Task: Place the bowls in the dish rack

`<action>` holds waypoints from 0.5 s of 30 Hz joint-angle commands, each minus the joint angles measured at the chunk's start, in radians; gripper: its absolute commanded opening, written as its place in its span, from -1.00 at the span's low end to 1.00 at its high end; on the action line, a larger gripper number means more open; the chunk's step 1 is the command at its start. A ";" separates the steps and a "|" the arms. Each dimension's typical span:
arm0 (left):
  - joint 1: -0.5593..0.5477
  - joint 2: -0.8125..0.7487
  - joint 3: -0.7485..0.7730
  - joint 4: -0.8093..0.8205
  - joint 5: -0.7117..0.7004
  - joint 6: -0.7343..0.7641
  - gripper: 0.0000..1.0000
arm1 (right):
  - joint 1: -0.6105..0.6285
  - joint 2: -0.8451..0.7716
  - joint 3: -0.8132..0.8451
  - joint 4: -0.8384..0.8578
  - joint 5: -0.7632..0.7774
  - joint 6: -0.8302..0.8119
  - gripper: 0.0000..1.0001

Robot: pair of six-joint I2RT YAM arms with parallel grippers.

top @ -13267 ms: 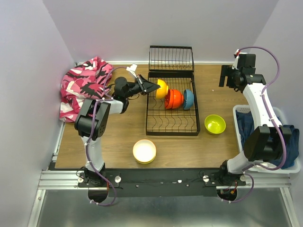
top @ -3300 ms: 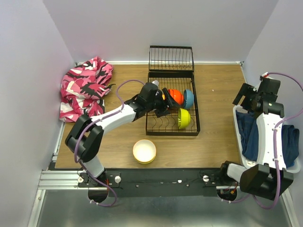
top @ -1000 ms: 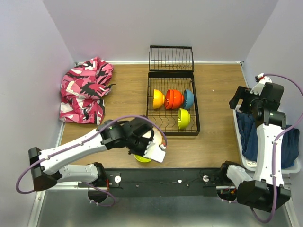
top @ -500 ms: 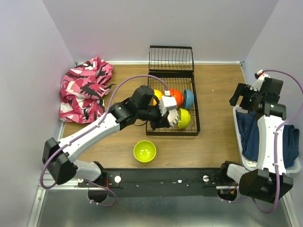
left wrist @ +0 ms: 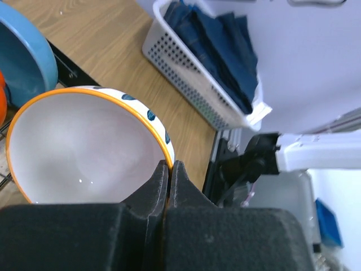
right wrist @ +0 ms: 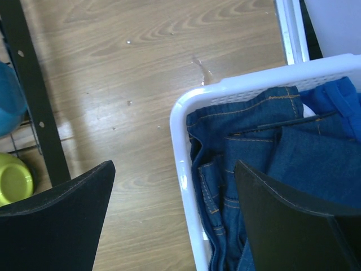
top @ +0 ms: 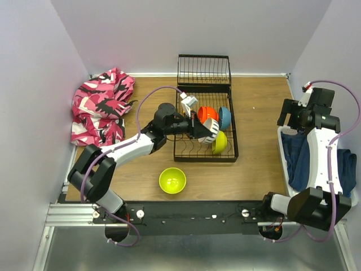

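The black wire dish rack (top: 186, 148) stands mid-table. On edge in it are an orange-red bowl (top: 208, 113), a blue bowl (top: 225, 117) and a lime green bowl (top: 220, 142). My left gripper (top: 198, 129) is over the rack, shut on the rim of a cream-white bowl (top: 210, 131) with an orange rim and dark spots. The left wrist view shows the gripper (left wrist: 169, 164) pinching that bowl (left wrist: 84, 147) beside the blue bowl (left wrist: 25, 56). A second lime green bowl (top: 172, 180) sits on the table in front. My right gripper (top: 289, 114) is open and empty.
A white basket (top: 284, 148) of blue denim stands at the right edge, under my right gripper (right wrist: 174, 169); its rim (right wrist: 186, 164) shows there. A pink camouflage cloth (top: 101, 104) lies at the back left. The rack's wire flap (top: 204, 70) stands up at the back.
My left gripper lifted the cream-white bowl off the lime green bowl at the table front and carried it over the rack, beside the lime green bowl there. The right arm moved a short way sideways.
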 commanded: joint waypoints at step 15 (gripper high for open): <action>0.086 0.245 -0.220 0.824 -0.027 -0.573 -1.00 | -0.004 0.041 0.008 -0.065 0.106 -0.021 0.87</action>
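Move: The white patterned bowl is already pinched by its rim in the left hand. Its free slot in the dish rack lies about 3 cm ahead, 3 cm to the right and 13 cm below that hand. The lime bowl racked beside the slot is roughly 3 cm ahead and 9 cm right. The orange bowls stand some 13 cm ahead and 3 cm right, the blue bowl 13 cm ahead and 11 cm right. From the right hand the slot is around 31 cm left and 2 cm back, 12 cm lower. The white bowl, still pinched at its rim by the left fingers, is eased about 2 cm forward and then lowered some 4.5 cm towards the rack beside the lime bowl, drifting slightly left. Meanwhile the wrist rolls roughly 20 degrees, its forward side tipping down, and the fingers, pointing right, keep their hold. The right hand, empty and open, sinks a little and drifts right. ##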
